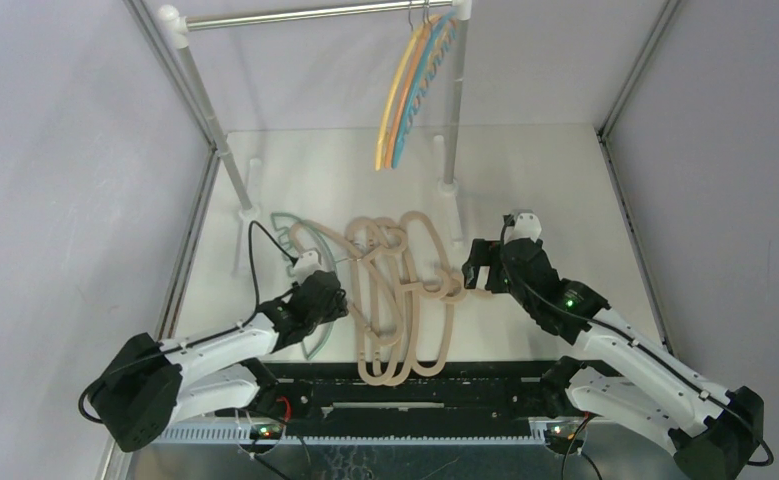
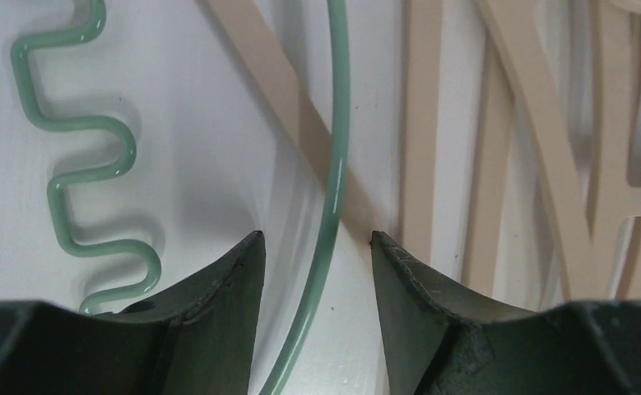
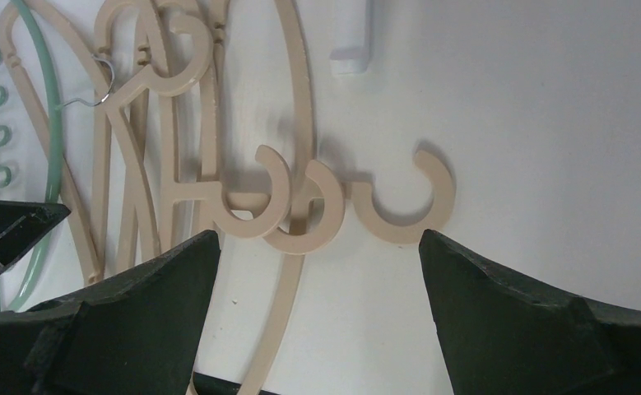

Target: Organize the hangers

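Several beige hangers (image 1: 405,300) lie piled on the white table. A green hanger (image 1: 287,220) lies to their left. Yellow (image 1: 395,100), orange (image 1: 408,95) and blue (image 1: 431,78) hangers hang at the right end of the rail (image 1: 305,14). My left gripper (image 1: 327,298) is open, low over the table. In the left wrist view its fingers (image 2: 317,239) straddle the green hanger's curved bar (image 2: 339,123) without closing on it. My right gripper (image 1: 475,270) is open wide and empty (image 3: 318,239), just short of three beige hooks (image 3: 399,206).
The rail's white posts stand on feet on the table, one foot (image 3: 350,41) just beyond the beige hooks. The green hanger's wavy bar (image 2: 95,164) lies left of the left fingers. Grey walls close in both sides. The arms' bases sit along the near edge.
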`<state>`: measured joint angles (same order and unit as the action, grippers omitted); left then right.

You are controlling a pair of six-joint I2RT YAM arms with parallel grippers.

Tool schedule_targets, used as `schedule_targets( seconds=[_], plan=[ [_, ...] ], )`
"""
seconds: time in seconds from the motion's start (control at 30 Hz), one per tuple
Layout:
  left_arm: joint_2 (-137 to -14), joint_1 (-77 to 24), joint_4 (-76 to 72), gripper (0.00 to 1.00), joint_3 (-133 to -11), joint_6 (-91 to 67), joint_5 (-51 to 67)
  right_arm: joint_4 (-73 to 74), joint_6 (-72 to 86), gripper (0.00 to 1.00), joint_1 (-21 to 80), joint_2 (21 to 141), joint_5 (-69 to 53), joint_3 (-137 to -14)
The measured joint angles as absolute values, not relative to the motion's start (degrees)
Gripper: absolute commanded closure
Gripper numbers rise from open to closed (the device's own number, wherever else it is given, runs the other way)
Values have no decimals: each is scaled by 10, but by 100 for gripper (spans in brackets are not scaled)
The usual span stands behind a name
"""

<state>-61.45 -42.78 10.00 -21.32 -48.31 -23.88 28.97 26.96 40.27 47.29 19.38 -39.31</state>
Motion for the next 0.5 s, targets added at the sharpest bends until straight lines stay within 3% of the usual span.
schedule_targets(
  seconds=[0.13, 0.2, 0.3, 0.5],
  plan=[
    [-619, -430, 89, 46, -202, -496, -244, 289, 270, 0, 403, 473, 194, -388],
    [-619, -431, 80, 53, -198, -501, -248, 290, 269, 0, 403, 473, 196, -385],
    [-619, -433, 69, 73, -191, -508, -251, 289, 270, 0, 403, 473, 196, -385],
    [-620, -435, 39, 85, -179, -518, -252, 289, 270, 0, 403, 476, 196, -385]
  ],
)
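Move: The green hanger's smooth bar runs between the left gripper's half-open fingertips, about 1 cm below the hand point and neither ahead nor to the side. The hanger's wavy bar lies some 6 cm left and 2 cm ahead. Its metal hook is about 9 cm ahead and 1 cm right. The middle of the beige hanger pile is roughly 10 cm right and 2 cm ahead. From the right hand, the smooth bar is some 26 cm left, 1 cm back and 14 cm down. Close the left fingers from about half open to nearly shut around the green hanger's smooth bar, so that a tip comes against each side and pinches it. Before closing, settle the gripper down only about half a centimetre, then hold it in place low over the table, letting the wrist turn just a few degrees. ##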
